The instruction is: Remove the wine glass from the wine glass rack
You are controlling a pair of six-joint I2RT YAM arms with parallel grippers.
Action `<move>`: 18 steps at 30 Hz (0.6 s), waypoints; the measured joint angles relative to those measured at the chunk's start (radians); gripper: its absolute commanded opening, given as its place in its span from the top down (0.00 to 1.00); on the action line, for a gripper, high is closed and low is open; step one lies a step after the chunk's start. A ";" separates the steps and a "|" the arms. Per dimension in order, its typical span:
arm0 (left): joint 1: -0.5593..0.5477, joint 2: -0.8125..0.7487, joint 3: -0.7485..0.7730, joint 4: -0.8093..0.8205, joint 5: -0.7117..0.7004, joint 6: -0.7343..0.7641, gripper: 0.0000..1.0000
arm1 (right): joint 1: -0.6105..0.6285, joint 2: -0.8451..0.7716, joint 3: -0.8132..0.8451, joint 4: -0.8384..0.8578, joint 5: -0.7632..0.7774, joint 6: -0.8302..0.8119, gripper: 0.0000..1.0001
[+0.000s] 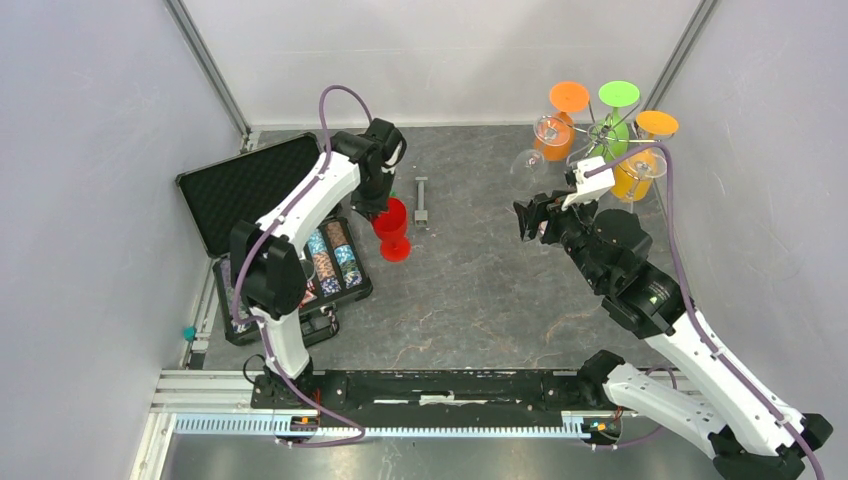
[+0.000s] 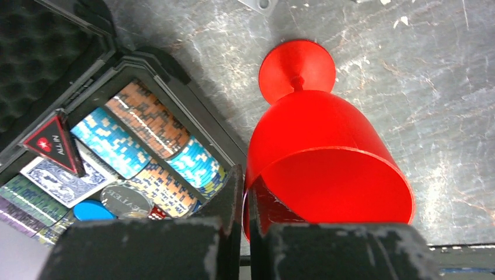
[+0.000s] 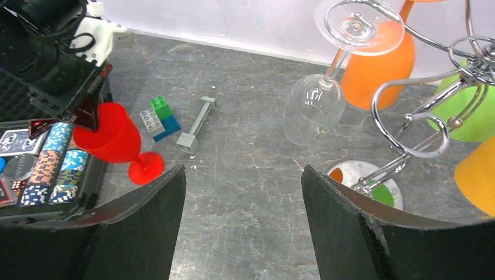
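Note:
The wine glass rack (image 1: 600, 132) stands at the far right, its silver wire arms (image 3: 392, 163) holding several upside-down glasses. A clear wine glass (image 1: 540, 145) (image 3: 309, 108) hangs on the nearest arm, with orange (image 3: 376, 64), green (image 3: 467, 116) and yellow-orange (image 3: 476, 172) ones behind. My right gripper (image 1: 528, 218) (image 3: 242, 172) is open and holds nothing, just left of and below the clear glass. A red wine glass (image 1: 392, 228) (image 2: 327, 151) is upright left of mid-table, foot down by the tabletop. My left gripper (image 1: 385, 208) (image 2: 248, 181) is shut on its rim.
An open black case (image 1: 260, 185) with poker chips (image 2: 146, 146) and cards lies at the left, close beside the red glass. Lego bricks (image 3: 160, 116) and a grey bar piece (image 1: 421, 200) lie behind the red glass. White walls enclose the table.

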 measured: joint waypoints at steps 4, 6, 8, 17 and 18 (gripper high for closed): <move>0.009 0.008 0.019 -0.011 -0.032 0.008 0.59 | 0.000 -0.002 0.000 -0.021 0.016 -0.005 0.23; 0.010 0.008 0.025 -0.022 -0.040 0.017 0.51 | 0.000 -0.001 0.001 -0.032 0.027 -0.006 0.22; 0.012 0.008 0.041 -0.029 -0.044 0.020 0.38 | 0.000 0.004 0.008 -0.045 0.036 -0.012 0.22; 0.018 -0.090 0.092 0.031 0.037 0.047 0.05 | 0.000 0.057 0.209 -0.121 0.037 -0.084 0.16; 0.019 -0.123 0.083 0.048 0.048 0.048 0.02 | 0.000 0.065 0.257 -0.128 0.037 -0.102 0.12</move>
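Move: The left fingers still pinch the rim of the upright red wine glass; its middle lies about 3 cm to their right, 1 cm ahead and 8 cm below. The toy bricks are about 11 cm ahead and 2 cm right, the grey bar some 12 cm ahead and 9 cm right, and the chip tray roughly 17 cm left and 5 cm back, all near table height. From the right hand, the wine glass is about 23 cm left, 9 cm ahead and 27 cm below. The left hand opens wide off the wine glass's rim, then rises about 7 cm; the right rises too. ##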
